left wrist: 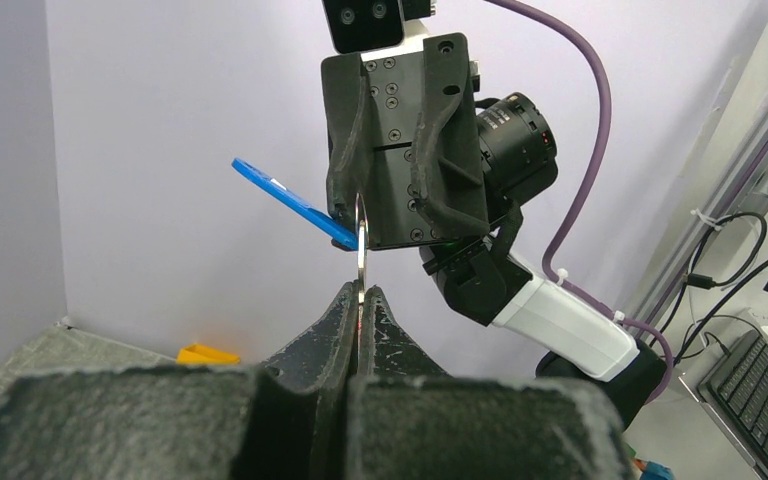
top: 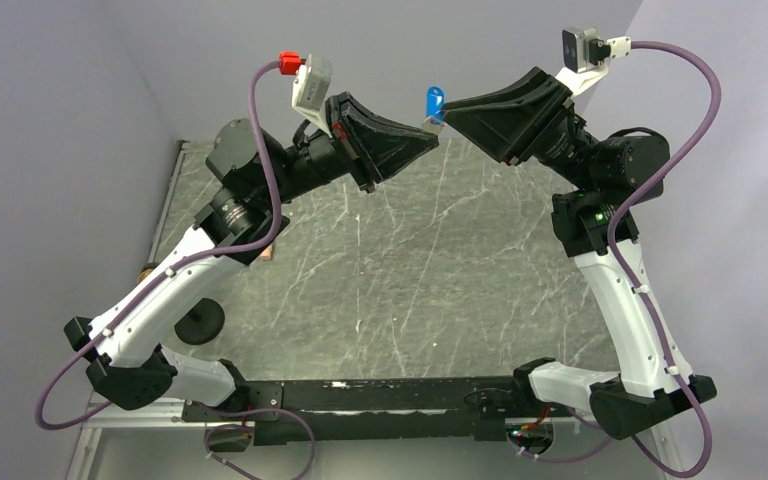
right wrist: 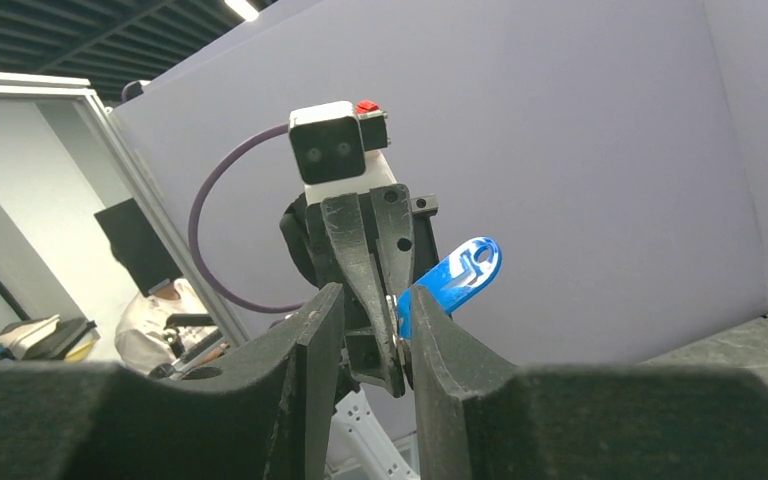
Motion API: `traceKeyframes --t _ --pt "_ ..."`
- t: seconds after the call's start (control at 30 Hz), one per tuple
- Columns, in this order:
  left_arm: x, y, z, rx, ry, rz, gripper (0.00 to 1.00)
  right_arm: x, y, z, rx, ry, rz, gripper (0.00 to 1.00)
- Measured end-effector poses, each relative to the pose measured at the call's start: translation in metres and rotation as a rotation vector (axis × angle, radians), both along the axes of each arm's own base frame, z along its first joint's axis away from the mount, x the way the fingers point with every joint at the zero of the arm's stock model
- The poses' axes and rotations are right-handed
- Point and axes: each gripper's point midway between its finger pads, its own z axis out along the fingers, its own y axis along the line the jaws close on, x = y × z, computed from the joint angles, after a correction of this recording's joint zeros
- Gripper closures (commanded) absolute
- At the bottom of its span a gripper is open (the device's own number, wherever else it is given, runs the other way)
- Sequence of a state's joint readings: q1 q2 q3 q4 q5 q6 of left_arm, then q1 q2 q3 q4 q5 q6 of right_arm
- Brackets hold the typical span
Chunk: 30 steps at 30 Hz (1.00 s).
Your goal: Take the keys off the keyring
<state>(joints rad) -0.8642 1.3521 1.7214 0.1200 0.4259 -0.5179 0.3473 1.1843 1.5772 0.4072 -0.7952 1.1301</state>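
Note:
Both arms are raised over the table and their tips meet in mid-air. My left gripper (top: 434,138) (left wrist: 360,292) is shut on a thin silvery key (left wrist: 360,240), seen edge-on and sticking up out of the jaws. A blue key (top: 433,102) (left wrist: 285,195) (right wrist: 460,272) tag hangs on the ring and angles up and away. My right gripper (top: 446,122) (left wrist: 385,215) (right wrist: 378,295) faces the left one, open. The ring and the tag's base lie in its gap, against its right finger. Its left finger touches nothing that I can make out.
The dark marbled table (top: 410,280) lies well below both grippers. A black round object (top: 200,322) sits by the left arm. A yellow piece (left wrist: 205,353) lies at the foot of the purple wall. A keyboard (left wrist: 760,390) and cables are off the table's side.

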Motion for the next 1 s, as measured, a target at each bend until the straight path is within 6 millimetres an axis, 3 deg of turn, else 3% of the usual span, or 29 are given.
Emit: traceKeyframes --t 0.13,0.37,0.53,1.0 --pt "0.0 0.0 0.001 -0.004 -0.003 0.0 1.0 0.0 0.0 0.0 -0.001 0.002 0.001 0.78" --pt "0.0 0.0 0.001 -0.005 -0.007 -0.004 1.0 0.002 0.002 -0.004 -0.012 0.009 0.008 0.84" --pt "-0.001 -0.001 0.001 -0.004 -0.008 -0.008 1.0 0.001 0.002 -0.005 -0.02 0.009 0.014 1.0" --pt "-0.003 -0.002 -0.004 0.015 -0.001 -0.022 1.0 -0.002 0.002 -0.011 -0.052 0.01 0.011 1.0"
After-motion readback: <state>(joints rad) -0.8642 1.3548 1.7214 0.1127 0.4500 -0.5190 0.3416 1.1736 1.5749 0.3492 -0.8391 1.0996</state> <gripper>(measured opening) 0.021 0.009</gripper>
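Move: The keyring hangs almost between the right hand's open fingertips, level fore and aft, about 1 cm to its left and 1 cm below. The blue tag stands some 2 cm ahead of the right hand, 1 cm left and 1 cm above; the key is level fore and aft, about 2 cm left and 2 cm below. From the left hand, which already grips the key, the ring lies level fore and aft, some 2 cm right and 2 cm above. The right fingers shut from about a third open and pinch the keyring just beyond the end of the key, the grip effort rising as they close. Meanwhile the right hand sinks about 1 cm towards the left fingertips; the left hand stays put and keeps its hold on the key. ##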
